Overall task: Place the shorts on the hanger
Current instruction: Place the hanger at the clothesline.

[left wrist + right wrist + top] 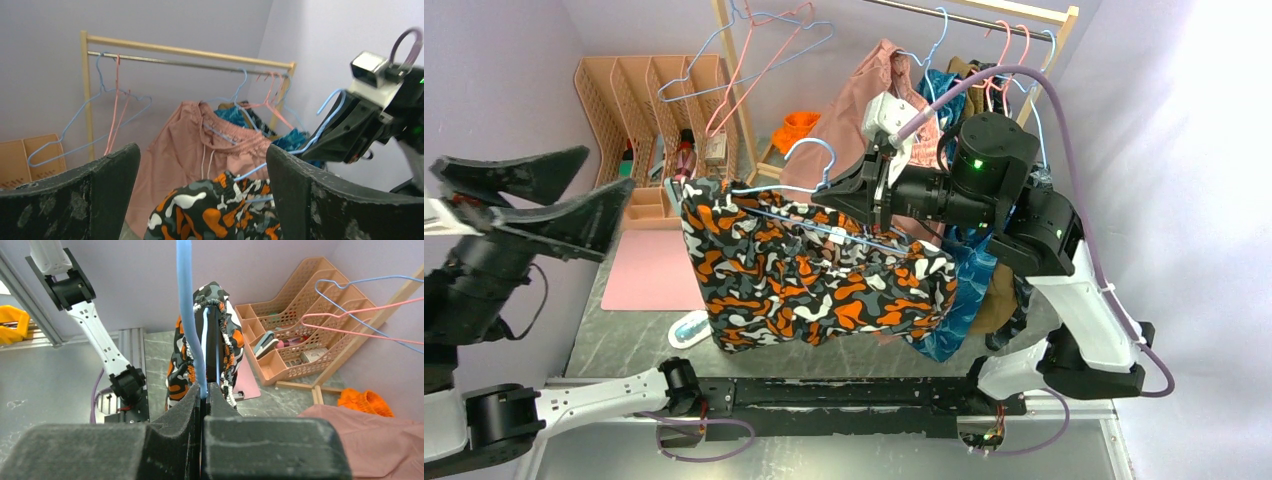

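The orange, black, white and grey blotch-print shorts (pixel 814 275) hang by their waistband with the light-blue hanger (pixel 808 150) inside the waist opening, held up above the table. My right gripper (pixel 852 192) is shut on the hanger's wire just below the hook. The right wrist view shows the blue hanger (pixel 186 305) pinched at the tips of my right gripper (pixel 202 390), with the shorts (pixel 230 335) beyond. My left gripper (pixel 609 170) stands wide open to the left of the shorts, touching nothing. In the left wrist view the shorts (pixel 210 215) sit past the open left gripper (pixel 202 150).
A wooden clothes rail (pixel 984 15) at the back carries pink and blue hangers (pixel 764 50), a dusty-pink garment (pixel 854 110) and a blue leaf-print garment (pixel 969 285). A pink organiser (pixel 639 95) and a pink mat (pixel 649 270) lie at the left. A small white object (pixel 689 328) lies below the shorts.
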Motion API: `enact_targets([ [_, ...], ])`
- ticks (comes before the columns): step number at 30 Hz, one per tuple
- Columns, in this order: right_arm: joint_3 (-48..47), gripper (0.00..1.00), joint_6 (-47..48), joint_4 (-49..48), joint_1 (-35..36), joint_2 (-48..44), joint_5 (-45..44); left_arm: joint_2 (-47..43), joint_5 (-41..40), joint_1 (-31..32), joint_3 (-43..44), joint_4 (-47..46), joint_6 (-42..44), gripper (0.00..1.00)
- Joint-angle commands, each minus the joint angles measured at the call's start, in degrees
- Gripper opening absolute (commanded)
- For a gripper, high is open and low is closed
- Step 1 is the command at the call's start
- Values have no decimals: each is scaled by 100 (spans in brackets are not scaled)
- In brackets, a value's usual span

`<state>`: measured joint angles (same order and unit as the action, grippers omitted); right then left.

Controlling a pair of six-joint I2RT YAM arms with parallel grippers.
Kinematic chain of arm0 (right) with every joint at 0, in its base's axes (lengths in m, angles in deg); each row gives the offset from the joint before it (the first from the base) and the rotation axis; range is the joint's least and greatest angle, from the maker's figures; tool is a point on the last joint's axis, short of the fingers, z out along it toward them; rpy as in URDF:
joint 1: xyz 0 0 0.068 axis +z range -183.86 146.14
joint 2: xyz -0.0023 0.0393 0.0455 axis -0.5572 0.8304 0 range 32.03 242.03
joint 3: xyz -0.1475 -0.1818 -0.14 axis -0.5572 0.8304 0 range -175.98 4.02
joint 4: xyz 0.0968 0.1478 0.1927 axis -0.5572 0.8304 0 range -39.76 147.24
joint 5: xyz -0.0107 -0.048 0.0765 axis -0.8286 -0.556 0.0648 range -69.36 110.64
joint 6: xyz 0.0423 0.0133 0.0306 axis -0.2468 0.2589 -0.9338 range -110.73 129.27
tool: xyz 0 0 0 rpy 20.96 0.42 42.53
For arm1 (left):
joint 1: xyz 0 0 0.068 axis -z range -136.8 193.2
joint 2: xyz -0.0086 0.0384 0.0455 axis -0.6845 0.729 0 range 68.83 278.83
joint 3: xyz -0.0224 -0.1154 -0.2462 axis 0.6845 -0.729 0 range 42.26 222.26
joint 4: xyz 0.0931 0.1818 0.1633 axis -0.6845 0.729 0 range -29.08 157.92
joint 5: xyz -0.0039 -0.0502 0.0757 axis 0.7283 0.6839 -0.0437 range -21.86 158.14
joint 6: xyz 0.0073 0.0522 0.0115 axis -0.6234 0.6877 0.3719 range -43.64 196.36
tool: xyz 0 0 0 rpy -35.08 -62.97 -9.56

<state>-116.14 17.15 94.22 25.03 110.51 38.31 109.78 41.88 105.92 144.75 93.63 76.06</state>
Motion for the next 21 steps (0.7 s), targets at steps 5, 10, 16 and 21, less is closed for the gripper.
enact_targets([
  [5, 460, 0, 95, -318, -9, -131, -441, 468, 420, -5, -384, 629, 540, 100],
  [10, 867, 0, 78, -305, -9, -284, -556, 898, 1116, -5, -559, 918, 930, 100],
  [16, 1423, 0, -14, -294, -9, -589, -480, 822, 2548, -5, -1027, 835, 1281, 99],
  [21, 1829, 0, -122, -359, -9, -800, -279, 1156, 3056, -5, -1105, 1129, 1424, 99],
])
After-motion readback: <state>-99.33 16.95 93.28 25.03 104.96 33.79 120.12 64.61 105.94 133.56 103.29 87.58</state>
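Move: From my open left hand, the left end of the hanger, where the shorts' waistband hangs on it, lies about 9 cm to the right, 6 cm ahead and 8 cm lower. My right gripper, closed on the hanger's neck, is some 20 cm to the right, 2 cm ahead and 8 cm below my left hand, with the hook rising just ahead of it. From the right hand, that waistband end lies about 11 cm left and 4 cm ahead, at roughly its height. I swing my left hand quickly about 15 cm to the right and 13 cm down, bringing its wide-open fingers to the left end of the hanger and waistband; it bows forward a little on the way, rolls some 35 degrees left side up and turns clockwise. Meanwhile my right hand keeps its pinch on the neck and lowers the hanger about 8 cm. ##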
